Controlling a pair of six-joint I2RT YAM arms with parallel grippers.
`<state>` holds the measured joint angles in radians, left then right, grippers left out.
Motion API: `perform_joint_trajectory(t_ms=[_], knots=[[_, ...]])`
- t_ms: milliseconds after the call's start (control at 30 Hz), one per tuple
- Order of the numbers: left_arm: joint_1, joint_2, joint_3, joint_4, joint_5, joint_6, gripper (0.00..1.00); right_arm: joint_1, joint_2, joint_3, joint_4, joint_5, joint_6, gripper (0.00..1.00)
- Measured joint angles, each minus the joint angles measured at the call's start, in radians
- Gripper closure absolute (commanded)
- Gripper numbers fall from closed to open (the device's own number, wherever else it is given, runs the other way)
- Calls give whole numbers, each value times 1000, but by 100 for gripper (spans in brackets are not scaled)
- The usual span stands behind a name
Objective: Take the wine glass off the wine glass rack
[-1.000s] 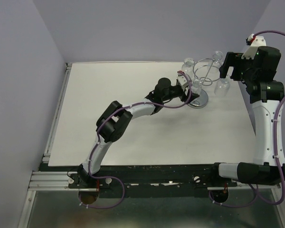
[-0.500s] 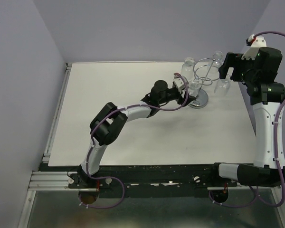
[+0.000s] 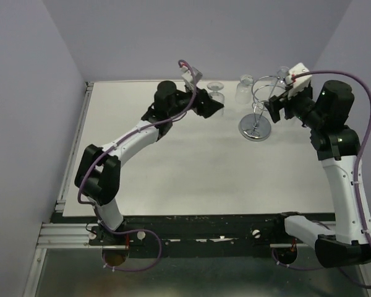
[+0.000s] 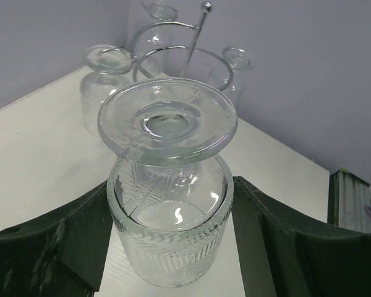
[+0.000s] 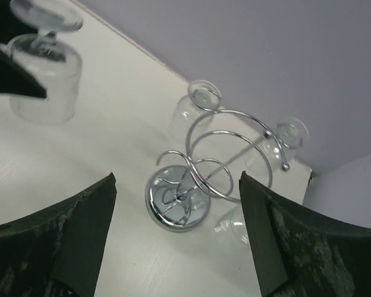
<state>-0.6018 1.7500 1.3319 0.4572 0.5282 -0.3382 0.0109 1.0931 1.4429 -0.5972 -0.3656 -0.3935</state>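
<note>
My left gripper (image 3: 210,103) is shut on a wine glass (image 3: 216,93), held upside down with its foot on top, well left of the wine glass rack. In the left wrist view the ribbed bowl (image 4: 170,235) sits between both dark fingers (image 4: 68,241), which press its sides. The chrome wine glass rack (image 3: 256,129) stands at the back right on its mirrored disc base, its looped top (image 5: 229,148) carrying other glasses (image 5: 195,108). My right gripper (image 3: 274,109) hovers open beside the loops, looking down on the base (image 5: 176,201), with nothing between its fingers.
Upside-down glasses hang on the rack: one on its left (image 3: 244,86), one at the back (image 3: 283,73), one low by the base (image 5: 235,226). The white table (image 3: 173,167) ends at the back wall close behind the rack, and a metal rail (image 3: 74,142) runs along its left edge.
My left arm has swung left and back, carrying the wine glass off the rack. The right gripper has moved from right of the rack to just beside its loops.
</note>
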Motion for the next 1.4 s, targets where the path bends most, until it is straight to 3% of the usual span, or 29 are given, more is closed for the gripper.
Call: perform_joint_trajectory(t_ms=[267,533,700,933,1400], knots=[[236,-50,16,-114,163,-306,100,365,-38,-273,304,137,-237,18],[370,-29,-83,-76,319,-710,100,665,55,-456,643,269,-290,22],[409,-18,-191,14,360,-980,100,729,195,-443,743,332,-266,26],[410,-18,-313,87,359,-1234,100,758,303,-410,791,378,-237,29],[425,-30,-365,73,318,-1358,100,800,461,-256,814,403,-193,36]])
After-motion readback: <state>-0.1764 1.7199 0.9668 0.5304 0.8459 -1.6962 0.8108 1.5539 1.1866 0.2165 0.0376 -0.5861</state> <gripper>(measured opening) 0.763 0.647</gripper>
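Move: The left hand already holds the upside-down wine glass by its bowl; it goes to a clear spot about 15 cm to its left, 2 cm ahead and 8 cm lower. From the open right hand the glass is some 19 cm left, 4 cm ahead and 8 cm lower. The rack's middle is 16 cm straight ahead of the right hand, 20 cm below, with one hanging glass 9 cm left and 3 cm beyond it, another 8 cm right and 5 cm nearer. Keeping its pinch on the wine glass, the left hand carries it about 15 cm left, rising slightly before it sinks, and rolls it nearly 90 degrees, foot swinging forward and rim turning back towards the right hand. The right hand follows some 30 cm left and 12 cm down, turning counter-clockwise and partly closing, until its fingers come close to the rim; touch can't be made out. ##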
